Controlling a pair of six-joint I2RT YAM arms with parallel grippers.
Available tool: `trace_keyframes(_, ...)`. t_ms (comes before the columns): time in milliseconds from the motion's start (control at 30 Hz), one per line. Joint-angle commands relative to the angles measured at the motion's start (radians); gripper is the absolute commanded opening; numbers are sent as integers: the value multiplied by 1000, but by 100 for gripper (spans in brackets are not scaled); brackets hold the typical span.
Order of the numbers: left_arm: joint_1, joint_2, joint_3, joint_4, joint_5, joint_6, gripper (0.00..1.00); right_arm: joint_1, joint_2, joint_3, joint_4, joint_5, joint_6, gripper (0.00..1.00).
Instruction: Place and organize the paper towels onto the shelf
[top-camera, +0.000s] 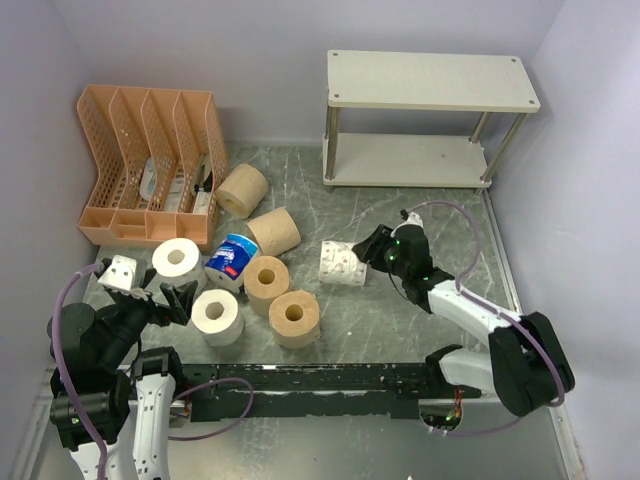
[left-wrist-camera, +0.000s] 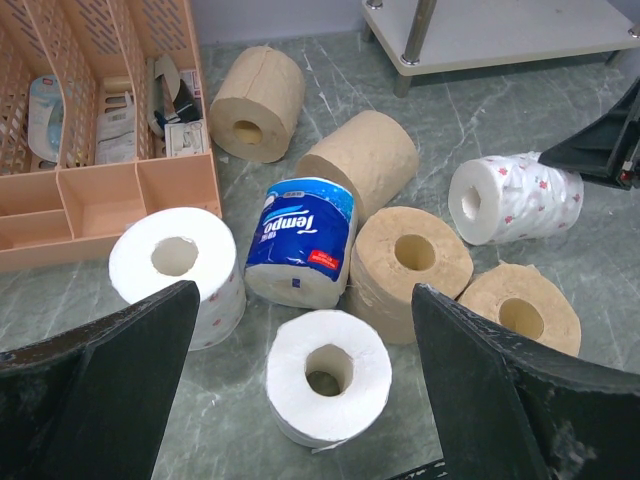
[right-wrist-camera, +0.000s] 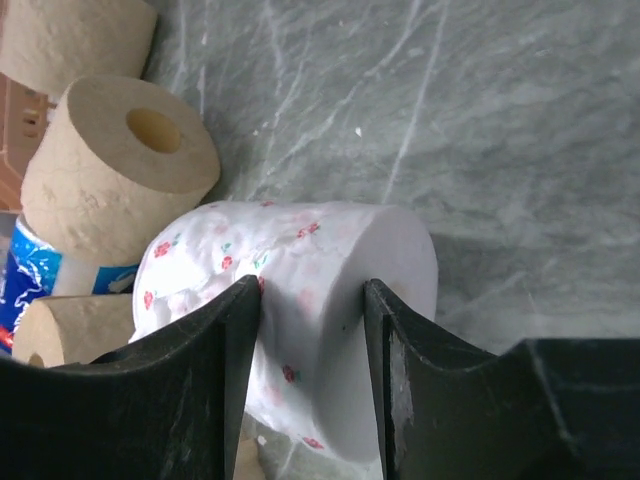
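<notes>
Several toilet paper rolls lie on the grey table left of centre: tan rolls (top-camera: 243, 190) (top-camera: 274, 231) (top-camera: 267, 283) (top-camera: 294, 319), white rolls (top-camera: 180, 262) (top-camera: 218, 316) and a blue-and-white wrapped roll (top-camera: 230, 257). The dotted white roll (top-camera: 342, 262) lies on its side. My right gripper (top-camera: 368, 250) has its jaws pressed on that dotted roll's (right-wrist-camera: 300, 250) right end, which still rests on the table. My left gripper (top-camera: 178, 297) is open and empty, just above and before a white roll (left-wrist-camera: 328, 375). The cream two-tier shelf (top-camera: 430, 80) at the back right holds nothing.
An orange slotted file organizer (top-camera: 150, 160) with small items stands at the back left, close to the rolls. Lilac walls close in the table on three sides. A black rail (top-camera: 320, 385) runs along the near edge between the arm bases.
</notes>
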Motion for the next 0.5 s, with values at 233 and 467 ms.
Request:
trace_keyframes(233, 14, 3, -5, 29, 8, 4, 99, -12, 267, -23, 238, -363, 58, 30)
trace_keyframes(467, 15, 7, -6, 27, 10, 4, 99, -14, 269, 6, 232, -416, 40, 0)
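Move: Just off the right fingertips lies the flower-print paper towel, its middle about 4 cm left of that hand, 2 cm back and 4 cm lower. From the same hand, the nearer upright brown roll stands some 14 cm left and 14 cm back, another upright brown roll 20 cm left and 7 cm back, and a lying brown roll 19 cm left and 4 cm ahead. The flower-print towel is roughly 34 cm right, 13 cm ahead and 23 cm below the left hand. Sweeping about 5 cm to its left, barely sinking, the right hand pushes the flower-print paper towel along towards the upright brown rolls. The wrist swings counter-clockwise and its left side rolls up, nearly 20 degrees in all, while the half-open fingers close almost shut, mostly late in the sweep, pinching paper at the towel's right-hand rim. ##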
